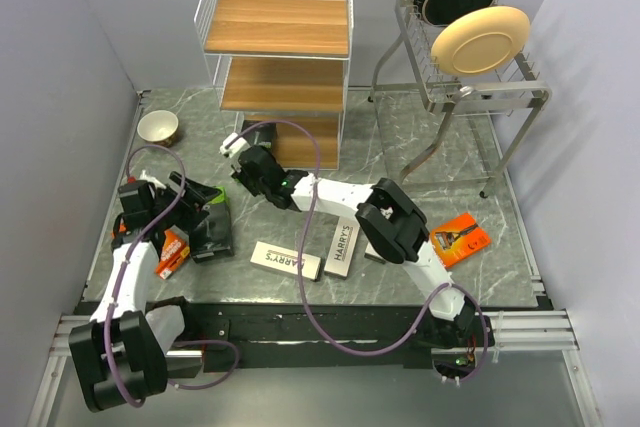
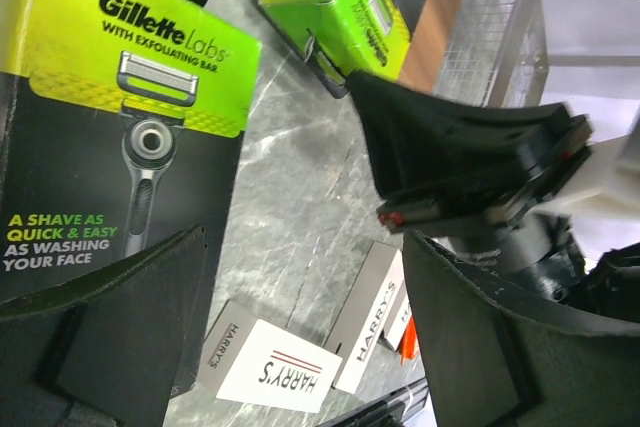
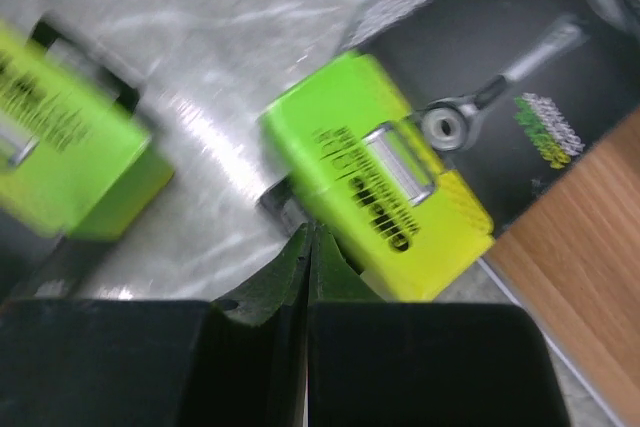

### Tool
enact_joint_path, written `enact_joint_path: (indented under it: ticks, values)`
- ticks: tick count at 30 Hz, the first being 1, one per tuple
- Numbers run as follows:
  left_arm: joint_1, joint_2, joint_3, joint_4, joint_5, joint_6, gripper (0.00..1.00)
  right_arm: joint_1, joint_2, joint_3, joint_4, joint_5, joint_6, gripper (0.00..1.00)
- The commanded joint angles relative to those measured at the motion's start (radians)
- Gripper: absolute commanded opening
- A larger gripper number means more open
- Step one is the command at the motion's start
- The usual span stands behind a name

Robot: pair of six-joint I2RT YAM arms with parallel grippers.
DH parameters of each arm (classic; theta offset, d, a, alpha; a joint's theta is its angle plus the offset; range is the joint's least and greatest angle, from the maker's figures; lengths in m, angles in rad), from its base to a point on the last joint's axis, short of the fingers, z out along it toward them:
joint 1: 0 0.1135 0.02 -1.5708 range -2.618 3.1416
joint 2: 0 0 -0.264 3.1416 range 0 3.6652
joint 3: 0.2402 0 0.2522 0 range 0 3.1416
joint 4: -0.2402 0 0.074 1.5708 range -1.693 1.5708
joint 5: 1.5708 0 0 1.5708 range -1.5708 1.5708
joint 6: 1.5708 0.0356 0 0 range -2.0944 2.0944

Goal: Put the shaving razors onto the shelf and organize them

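The shelf (image 1: 277, 25) stands at the back of the table. A black razor box with a lime-green end (image 3: 385, 162) lies partly on its bottom wooden tier (image 3: 585, 282). My right gripper (image 3: 308, 237) is shut and empty, its tips against that box's green end; from above it (image 1: 240, 147) reaches toward the bottom tier. My left gripper (image 2: 305, 247) is open over a Gillette Labs razor box (image 2: 110, 137). Two white Harry's boxes (image 1: 286, 259) (image 1: 342, 245) and orange packs (image 1: 172, 253) (image 1: 460, 239) lie on the table.
A grey dish rack (image 1: 470, 82) holding a cream plate and a dark plate stands at the back right. A small bowl (image 1: 158, 127) sits at the back left. Walls close in on the table's left and right sides.
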Motion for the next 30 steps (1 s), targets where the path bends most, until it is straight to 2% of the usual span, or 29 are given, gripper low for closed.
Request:
enact_joint_path:
  ticks: [1, 5, 9, 15, 23, 30]
  values:
    - [0.013, -0.043, 0.03, 0.035, 0.017, -0.027, 0.85, -0.001, -0.112, -0.012, -0.084, -0.162, -0.166, 0.0]
    - [0.024, -0.051, 0.029, 0.038, 0.018, -0.038, 0.85, -0.001, -0.102, -0.01, -0.114, -0.176, -0.206, 0.0]
    - [0.041, -0.051, 0.041, 0.031, 0.021, -0.039, 0.85, -0.002, -0.014, 0.103, -0.184, -0.091, -0.267, 0.0]
    - [0.045, -0.046, 0.053, 0.018, 0.032, -0.029, 0.85, -0.027, 0.087, 0.207, -0.198, 0.005, -0.314, 0.0]
    - [0.045, -0.046, 0.035, 0.034, 0.028, -0.041, 0.86, -0.059, 0.147, 0.287, -0.155, 0.113, -0.39, 0.0]
    - [0.048, -0.054, 0.032, 0.026, 0.023, -0.035, 0.88, -0.068, 0.148, 0.281, -0.111, 0.118, -0.408, 0.0]
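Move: The Gillette box I'm pushing lies half on the lower shelf. Its middle is about 8 cm ahead of my closed right fingertips, 3 cm to their right and slightly below, with its green end beside them. The lower shelf's board centres some 13 cm ahead and 12 cm right; the second Gillette box is 12 cm back and 6 cm left. From my left hand, the pushed box is about 13 cm ahead, 12 cm right and lower. With my right fingers kept shut, I draw back about 2 cm while swinging them counter-clockwise, then drive forward some 8 cm and a little to the right and down, pushing the Gillette box by its green near end into the lower shelf. As I push, my wrist rolls left side down, about 20 degrees in all. My open left hand rises about 2 cm. ##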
